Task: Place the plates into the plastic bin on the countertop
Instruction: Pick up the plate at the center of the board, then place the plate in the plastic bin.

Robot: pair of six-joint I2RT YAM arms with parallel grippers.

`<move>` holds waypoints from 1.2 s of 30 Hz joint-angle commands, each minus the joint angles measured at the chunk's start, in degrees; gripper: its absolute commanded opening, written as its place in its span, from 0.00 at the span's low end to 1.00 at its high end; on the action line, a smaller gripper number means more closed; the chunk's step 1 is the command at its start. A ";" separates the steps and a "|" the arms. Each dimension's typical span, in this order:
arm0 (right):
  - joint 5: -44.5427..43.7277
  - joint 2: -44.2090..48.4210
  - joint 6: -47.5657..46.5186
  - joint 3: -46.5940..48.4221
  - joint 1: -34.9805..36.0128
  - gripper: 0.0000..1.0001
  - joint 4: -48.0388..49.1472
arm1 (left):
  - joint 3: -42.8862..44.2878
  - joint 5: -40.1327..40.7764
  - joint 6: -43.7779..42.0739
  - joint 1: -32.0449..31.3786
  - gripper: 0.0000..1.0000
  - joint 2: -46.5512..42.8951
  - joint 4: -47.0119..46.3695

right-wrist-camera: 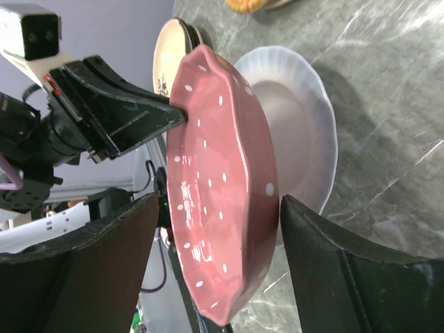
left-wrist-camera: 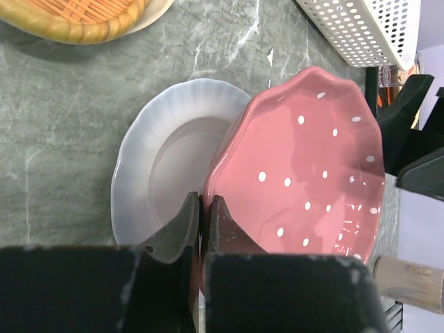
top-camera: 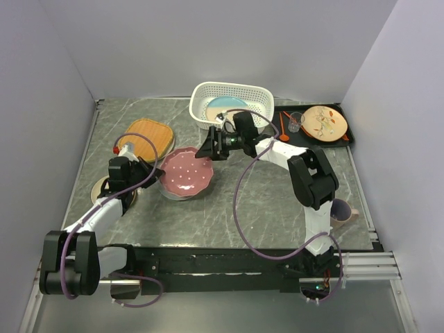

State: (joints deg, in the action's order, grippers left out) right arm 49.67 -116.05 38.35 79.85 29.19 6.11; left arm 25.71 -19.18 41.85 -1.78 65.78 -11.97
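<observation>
A speckled pink plate (top-camera: 186,172) is tilted up on edge above a white plate (left-wrist-camera: 163,159) that lies on the countertop (top-camera: 263,208). My left gripper (left-wrist-camera: 205,208) is shut on the pink plate's (left-wrist-camera: 305,173) near rim. My right gripper (right-wrist-camera: 218,229) is open and straddles the opposite rim of the pink plate (right-wrist-camera: 222,187). One finger is almost against the underside, and a gap remains on the other side. The plastic bin (top-camera: 258,97) stands at the back with a pale blue plate (top-camera: 225,107) inside. An orange woven tray lies back left. A tan plate (top-camera: 102,189) lies beneath my left arm.
A black tray (top-camera: 350,135) at the back right carries a cream plate with leaf marks (top-camera: 325,121), a small glass (top-camera: 296,123) and orange spoons (top-camera: 283,127). A pale cup (top-camera: 341,210) sits to the right of my right arm. Walls enclose the counter on three sides.
</observation>
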 commanded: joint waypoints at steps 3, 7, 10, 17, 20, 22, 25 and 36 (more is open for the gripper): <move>3.15 -1.72 -1.17 3.82 1.31 0.70 -1.01 | 3.90 -3.14 4.12 -0.59 0.01 -0.83 -9.39; 4.12 -2.16 -0.91 4.26 1.40 0.56 -0.93 | 4.26 -2.79 4.03 -0.68 0.01 -1.09 -8.95; 4.73 -2.52 -0.56 4.52 1.48 0.45 -0.66 | 4.61 -2.71 3.77 -0.77 0.01 -1.09 -8.34; 5.70 -2.95 0.06 4.61 1.48 0.08 0.22 | 4.87 -2.62 3.42 -0.86 0.01 -1.09 -7.90; 5.79 -3.04 0.50 4.52 1.48 0.00 0.66 | 5.05 -2.53 3.24 -0.86 0.01 -1.27 -7.37; 5.79 -3.04 0.50 4.61 1.48 0.00 0.92 | 5.22 -2.18 2.89 -0.86 0.01 -1.53 -7.02; 5.88 -2.95 0.50 4.52 1.57 0.00 1.01 | 5.40 -1.91 2.72 -0.86 0.01 -1.97 -6.32; 5.26 -2.08 0.59 3.99 1.57 0.00 1.45 | 5.31 -1.65 2.19 -0.86 0.40 -2.59 -5.87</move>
State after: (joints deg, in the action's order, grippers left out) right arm 51.79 -118.98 38.35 81.54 29.89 5.10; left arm 27.29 -18.55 42.98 -2.28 65.69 -11.42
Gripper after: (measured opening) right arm 0.333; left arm 0.311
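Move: Between the two hands hangs the pink plate, its left rim already pinched by the left fingers. Its middle lies about 8 cm to the left hand's right, level with it in reach, and some 5 cm back, 6 cm left and slightly below the open right hand. From the right hand, the white plate lies roughly 6 cm back, 8 cm left and 11 cm down; the bin's middle is about 19 cm ahead, 11 cm right and 9 cm below. Sinking about 1.5 cm while easing a little back and left, the right hand brings its open fingers over the pink plate's far right rim, closes them to pinch it, then holds there. The left hand stays almost in place, keeping its grip until near the end, when its fingers begin to open around the left rim and it rises some 1 cm. ##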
